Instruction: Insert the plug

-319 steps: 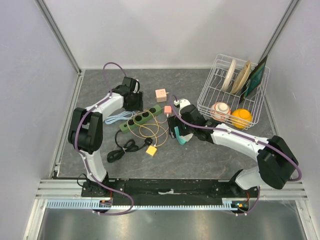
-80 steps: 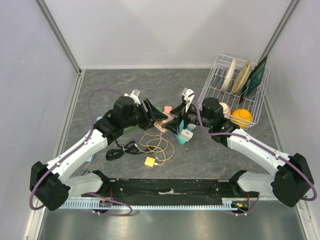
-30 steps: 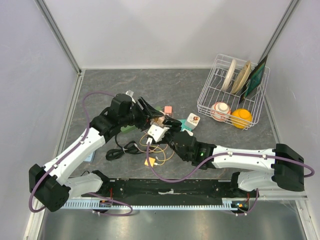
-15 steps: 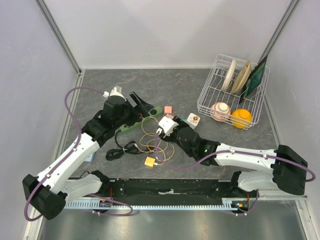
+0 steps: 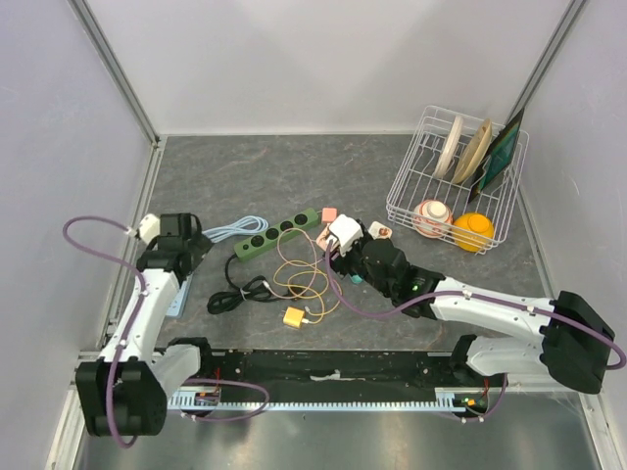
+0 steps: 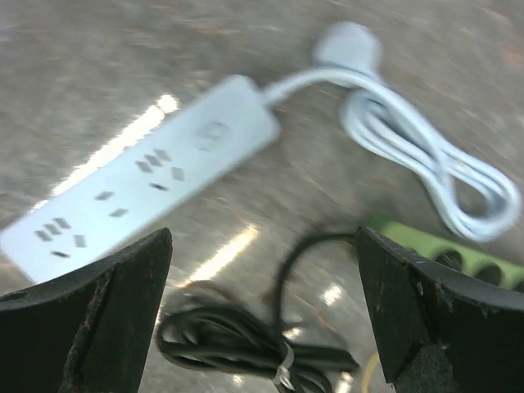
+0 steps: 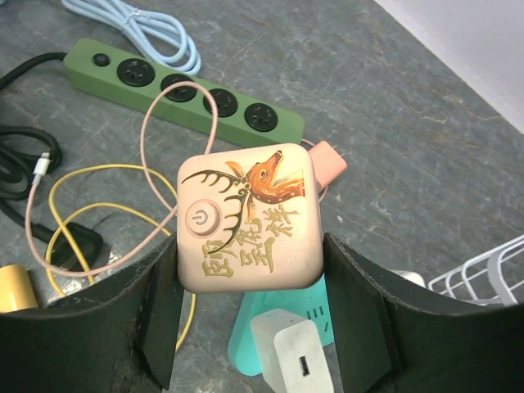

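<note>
The plug (image 7: 250, 217) is a pale pink cube with a deer picture and a power button. My right gripper (image 7: 252, 258) is shut on its two sides and holds it above the table; in the top view the plug (image 5: 343, 233) sits right of the green power strip (image 5: 276, 233). Under it lies a teal socket block (image 7: 266, 323) with a white charger (image 7: 295, 352) in it. The green power strip (image 7: 184, 94) has several round sockets. My left gripper (image 6: 262, 270) hangs open and empty at the far left, over a white power strip.
A white power strip (image 6: 139, 180) and a white coiled cable (image 6: 426, 155) lie under the left arm. Yellow and pink cables (image 5: 304, 274) loop mid-table beside a yellow block (image 5: 294, 317). A small pink plug (image 7: 327, 161) lies by the green strip. A wire dish rack (image 5: 456, 176) stands back right.
My left gripper opened, let go of the pink cube and swung away to the far left. The right gripper took the cube and carried it a little up.
</note>
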Controlling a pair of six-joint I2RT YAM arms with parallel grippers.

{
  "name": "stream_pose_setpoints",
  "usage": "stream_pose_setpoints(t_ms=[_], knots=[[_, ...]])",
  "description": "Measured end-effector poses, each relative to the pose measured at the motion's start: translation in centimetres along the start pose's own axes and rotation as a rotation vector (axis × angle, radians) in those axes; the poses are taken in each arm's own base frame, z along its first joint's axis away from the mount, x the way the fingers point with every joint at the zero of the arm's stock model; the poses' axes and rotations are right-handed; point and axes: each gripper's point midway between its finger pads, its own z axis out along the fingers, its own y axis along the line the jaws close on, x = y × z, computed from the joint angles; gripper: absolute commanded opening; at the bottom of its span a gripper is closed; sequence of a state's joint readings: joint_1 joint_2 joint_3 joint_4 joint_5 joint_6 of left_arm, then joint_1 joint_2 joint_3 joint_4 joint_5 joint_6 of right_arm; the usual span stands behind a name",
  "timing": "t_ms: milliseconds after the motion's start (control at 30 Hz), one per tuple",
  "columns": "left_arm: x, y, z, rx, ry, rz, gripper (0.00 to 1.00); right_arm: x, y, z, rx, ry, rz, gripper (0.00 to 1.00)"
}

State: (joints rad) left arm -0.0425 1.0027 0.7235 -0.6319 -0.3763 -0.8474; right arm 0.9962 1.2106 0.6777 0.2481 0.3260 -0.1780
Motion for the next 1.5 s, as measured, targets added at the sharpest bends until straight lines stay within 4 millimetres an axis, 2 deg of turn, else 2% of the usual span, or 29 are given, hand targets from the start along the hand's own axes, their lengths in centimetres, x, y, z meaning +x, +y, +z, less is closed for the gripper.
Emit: stream_pose_setpoints(t_ms=[100, 200, 300, 433, 567, 700, 767, 833, 967, 1167, 1267, 1333, 1367, 1500], knots=[[-0.2, 4.3, 1.8, -0.132, 0.001, -0.067, 0.98, 0.5, 0.5, -0.2, -0.027, 0.001, 0.013, 0.00], [-0.7, 6.9, 2.9, -0.207, -0.010, -0.131, 0.97, 0.7, 0.7, -0.6, -0.045, -0.004, 0.023, 0.00], [-1.3, 8.7, 4.4, -0.264, 0.001, -0.188, 0.97, 0.6, 0.8, -0.8, -0.056, -0.015, 0.033, 0.00], [0.2, 9.6, 6.4, -0.299, 0.120, -0.173, 0.96, 0.2, 0.6, -1.0, -0.059, -0.039, 0.046, 0.00], [0.6, 7.3, 7.5, -0.208, 0.235, -0.143, 0.88, 0.0, 0.4, -1.2, -0.059, -0.049, 0.053, 0.00], [2.0, 5.9, 6.6, -0.105, 0.301, -0.130, 0.82, -0.1, 0.2, -1.5, -0.057, -0.057, 0.057, 0.00], [3.5, 4.8, 5.6, -0.036, 0.339, -0.118, 0.80, -0.2, 0.1, -1.6, -0.055, -0.064, 0.062, 0.00], [5.0, 3.5, 4.5, 0.022, 0.369, -0.082, 0.73, -0.3, 0.1, -1.7, -0.053, -0.066, 0.067, 0.00], [9.1, 0.1, 2.3, 0.138, 0.477, 0.005, 0.63, -0.2, 0.1, -1.6, -0.056, -0.063, 0.072, 0.00], [15.5, -3.0, 0.0, 0.185, 0.617, 0.159, 0.53, -0.2, 0.3, -1.6, -0.064, -0.062, 0.082, 0.00], [16.5, -4.1, -0.2, 0.175, 0.619, 0.209, 0.51, 0.0, 0.5, -1.6, -0.072, -0.057, 0.083, 0.00], [17.3, -4.9, -0.6, 0.187, 0.609, 0.241, 0.45, 0.2, 0.7, -1.7, -0.084, -0.049, 0.085, 0.00], [17.6, -5.2, -0.8, 0.198, 0.611, 0.248, 0.38, 0.2, 0.8, -1.7, -0.091, -0.047, 0.086, 0.00], [18.5, -5.9, -1.4, 0.234, 0.601, 0.250, 0.31, 0.7, 1.9, -1.9, -0.149, -0.029, 0.089, 0.00]])
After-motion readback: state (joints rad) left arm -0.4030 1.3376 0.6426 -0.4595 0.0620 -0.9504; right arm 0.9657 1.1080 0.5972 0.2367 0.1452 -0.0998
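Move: The pale blue power strip the left hand goes for lies about 6 cm to its left, 2 cm back and 8 cm below. The black cable bundle is some 7 cm right and 6 cm back, the blue cord coil 7 cm right and 11 cm ahead, the green power strip 17 cm right and 9 cm ahead. From the right hand, still holding the deer-printed cube, the pale blue strip is about 38 cm left, 3 cm back. Left hand dips about 8 cm down and left, closes on pale blue strip, sweeping it some 25 cm right. ##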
